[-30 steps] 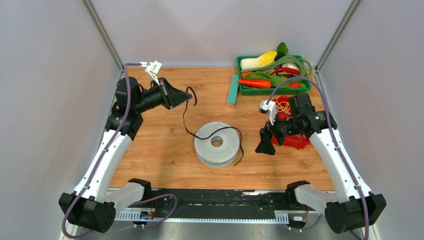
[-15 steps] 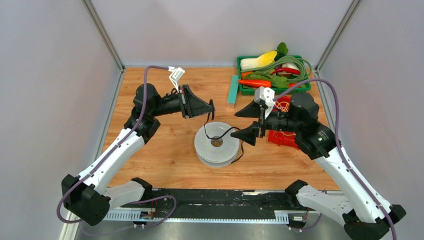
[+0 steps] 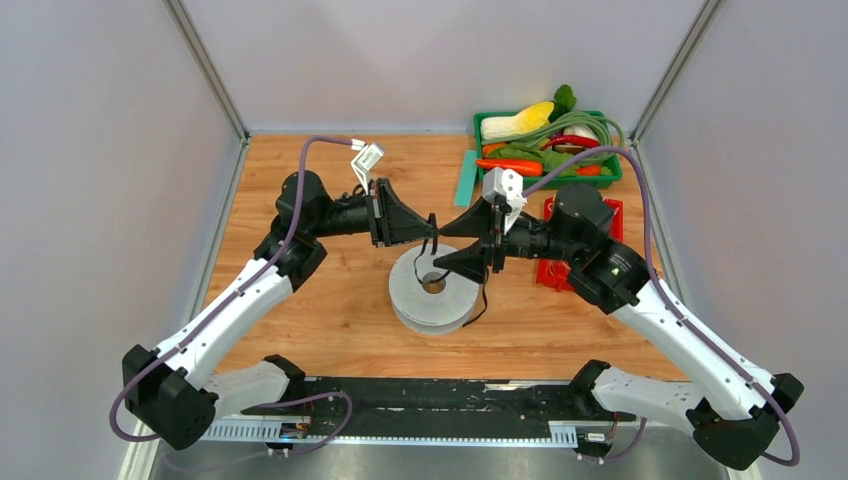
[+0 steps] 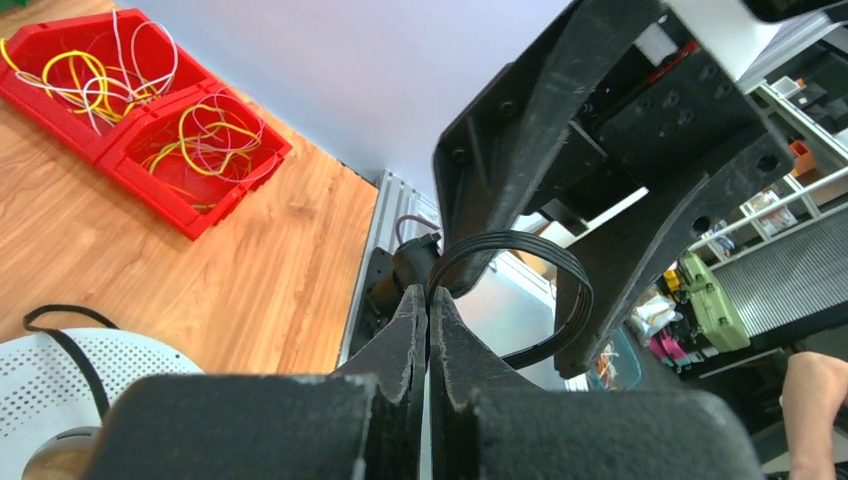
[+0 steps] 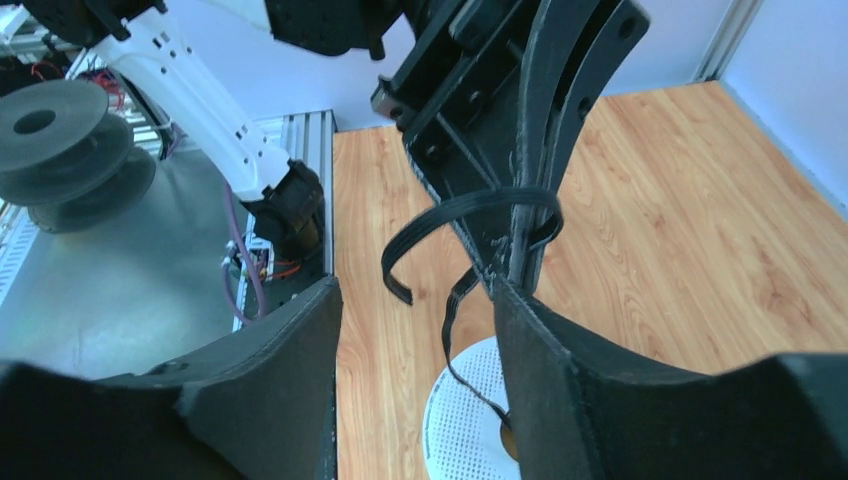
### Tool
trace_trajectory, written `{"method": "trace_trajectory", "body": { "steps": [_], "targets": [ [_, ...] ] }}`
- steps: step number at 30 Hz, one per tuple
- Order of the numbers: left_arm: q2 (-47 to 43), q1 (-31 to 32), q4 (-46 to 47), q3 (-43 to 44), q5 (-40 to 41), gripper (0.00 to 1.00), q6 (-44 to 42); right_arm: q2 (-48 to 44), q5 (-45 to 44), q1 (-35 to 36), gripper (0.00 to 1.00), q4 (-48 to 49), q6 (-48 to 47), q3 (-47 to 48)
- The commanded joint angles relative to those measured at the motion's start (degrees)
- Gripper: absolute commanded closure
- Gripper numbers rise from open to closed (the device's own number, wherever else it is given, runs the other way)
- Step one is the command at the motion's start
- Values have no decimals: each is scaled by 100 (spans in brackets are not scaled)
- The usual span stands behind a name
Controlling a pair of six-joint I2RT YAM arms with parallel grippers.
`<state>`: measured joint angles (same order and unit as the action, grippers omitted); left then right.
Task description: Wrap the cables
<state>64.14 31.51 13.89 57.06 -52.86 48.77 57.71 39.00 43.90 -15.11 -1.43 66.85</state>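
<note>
The cable point(image 3: 483, 298) is a thin black flat cord draped over a grey-white spool point(image 3: 433, 300) in mid-table, running into its hub hole. My left gripper point(image 3: 430, 226) hovers above the spool, shut on the cable near its end. In the left wrist view a short loop of cable point(image 4: 565, 275) curls out past the left gripper point(image 4: 428, 296). My right gripper point(image 3: 446, 248) faces the left one tip to tip, open, its fingers straddling that loop. The right wrist view shows the loop point(image 5: 470, 203) and its free end between the wide fingers of the right gripper point(image 5: 415, 305).
A green tray point(image 3: 545, 183) with vegetables and a green coiled hose sits at the back right. A teal block point(image 3: 465, 180) lies beside it. A red bin point(image 3: 553, 272) of yellow and white wires lies under the right arm, also seen as the red bin point(image 4: 150, 120).
Both arms swung in over the spool until their tips met. The left one carried the cable end rightward. The right gripper's jaws narrowed around the loop.
</note>
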Motion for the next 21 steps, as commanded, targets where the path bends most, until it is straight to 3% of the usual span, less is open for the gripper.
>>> {"method": "trace_trajectory", "body": {
  "steps": [1, 5, 11, 12, 15, 17, 19, 21],
  "targets": [
    [-7, 75, 0, 192, -22, 100, -245, 30, -200, 136, 43, 535, 108, 311],
    [-24, 101, -70, 209, 30, 100, -307, 117, -367, 180, 58, 553, 64, 320],
    [-103, 110, -464, 244, 118, 100, -630, 56, -516, 172, 100, 580, -24, 329],
    [-121, 119, -649, 262, 144, 97, -806, 21, -604, 172, 100, 571, -24, 337],
    [-200, 23, -1361, 289, 337, 75, -1290, -172, -1016, 128, 100, 510, -68, 303],
    [-305, -214, -1519, 157, 338, 47, -1396, -391, -1367, 31, 100, 501, -94, 215],
    [-437, -573, -1609, -10, 452, 33, -1441, -620, -1737, -144, 100, 413, -129, 101],
    [-534, -986, -1818, -98, 557, 28, -1703, -840, -2097, -425, 100, 247, -164, 13]
  ]
}}
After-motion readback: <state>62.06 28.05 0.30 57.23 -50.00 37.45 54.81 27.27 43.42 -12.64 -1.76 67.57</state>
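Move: The black cable is pinched in the left fingertips. Its loop stands between the open right fingers, some 2 cm ahead of the right hand point, 1 cm to its left and 1 cm above it. From the right hand, the white spool lies roughly 4 cm ahead, 2 cm left and 31 cm below; the teal block 28 cm ahead and 6 cm right; the red box about 14 cm ahead and 31 cm right, both some 34 cm below. Hand the cable over in the air: ease the right gripper about 1 cm up and left, and shut its fingers on the loop while the left keeps its pinch. Then open the left fingers wide and sink that hand about 3 cm, drawing it forward and left. Carry the pinched cable forward, right and up, away from the left fingers, turning the right hand some 10 degrees clockwise. ##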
